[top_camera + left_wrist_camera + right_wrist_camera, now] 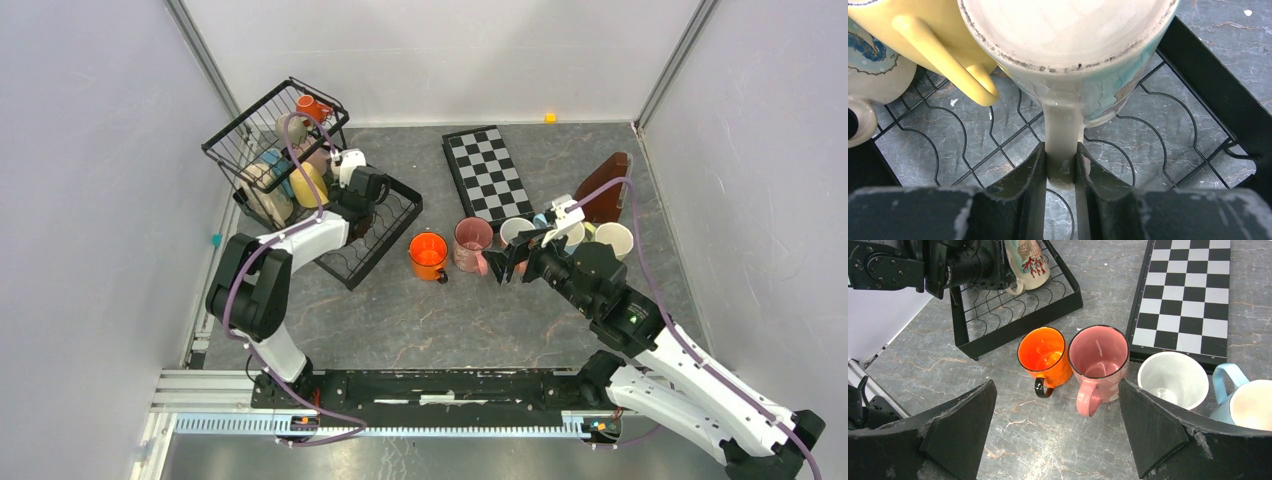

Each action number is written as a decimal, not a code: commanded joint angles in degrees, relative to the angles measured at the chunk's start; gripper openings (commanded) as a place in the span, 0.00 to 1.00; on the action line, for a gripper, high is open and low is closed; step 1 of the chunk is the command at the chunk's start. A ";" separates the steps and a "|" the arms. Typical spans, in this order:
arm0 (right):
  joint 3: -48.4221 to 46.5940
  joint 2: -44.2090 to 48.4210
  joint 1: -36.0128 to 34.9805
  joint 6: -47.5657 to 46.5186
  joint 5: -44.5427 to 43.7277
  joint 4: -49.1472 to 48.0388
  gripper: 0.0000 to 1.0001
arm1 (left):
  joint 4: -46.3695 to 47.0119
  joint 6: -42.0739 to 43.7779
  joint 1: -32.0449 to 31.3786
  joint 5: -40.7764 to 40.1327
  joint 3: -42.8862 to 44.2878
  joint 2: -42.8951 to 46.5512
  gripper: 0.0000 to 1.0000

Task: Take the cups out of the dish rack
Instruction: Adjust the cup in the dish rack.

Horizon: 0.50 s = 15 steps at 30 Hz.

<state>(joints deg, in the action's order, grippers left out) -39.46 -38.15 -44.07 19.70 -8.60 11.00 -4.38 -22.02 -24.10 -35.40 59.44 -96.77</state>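
Note:
The black wire dish rack (388, 238) stands at the back left, its taller basket (240, 135) holding an orange cup (312, 107) and a cream cup (262, 192). My left gripper (352, 185) reaches over the flat tray part. In the left wrist view it (1062, 165) is shut on the handle of a cream patterned cup (1068, 50) lying beside a yellow cup (913, 30). My right gripper (508, 262) is open and holds nothing, hovering above the table in front of an orange cup (1043, 355) and a pink cup (1098, 360).
A white cup (517, 231), a light blue one (541, 220) and a cream one (614, 240) stand right of the pink cup. A checkerboard (490, 175) lies behind them, with a brown object (605, 185) to its right. Grey walls close in on three sides.

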 commanded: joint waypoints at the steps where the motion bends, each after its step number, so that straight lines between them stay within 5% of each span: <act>1: 0.87 0.79 0.22 0.56 0.86 -2.58 0.98 | 1.43 -5.64 -1.60 -2.53 -0.82 1.18 0.22; 8: 1.32 1.50 0.22 0.46 0.60 -2.11 0.98 | 2.80 -4.97 -1.48 -2.02 -0.56 -1.00 0.50; 15: 1.32 2.07 0.22 0.29 0.11 -1.34 0.98 | 4.13 -3.59 -0.85 0.55 0.67 -3.17 0.55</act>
<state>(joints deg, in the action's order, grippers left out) -38.44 -37.04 -44.07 19.81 -7.99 10.81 -4.05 -23.90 -25.47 -35.77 59.05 -98.37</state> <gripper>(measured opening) 0.982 0.549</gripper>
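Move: My left hand still pinches the handle of the white upside-down cup in the lower rack; the cup's middle is about 5 cm ahead and 2 cm left, level with my fingers. The yellow cup lies some 9 cm left and 3 cm ahead. Beyond it, a blue-patterned cup stands roughly 16 cm left and 2 cm back. From my idle right hand the white cup is about 23 cm ahead, 35 cm left and 17 cm lower. My left hand eases about 1 cm to the right, then spreads its fingers from a tight pinch to roughly half open, letting go of the white cup's handle. As they part I sink a little over 1 cm beside the handle, the wrist holding its angle, so the handle stays between my open fingertips. ##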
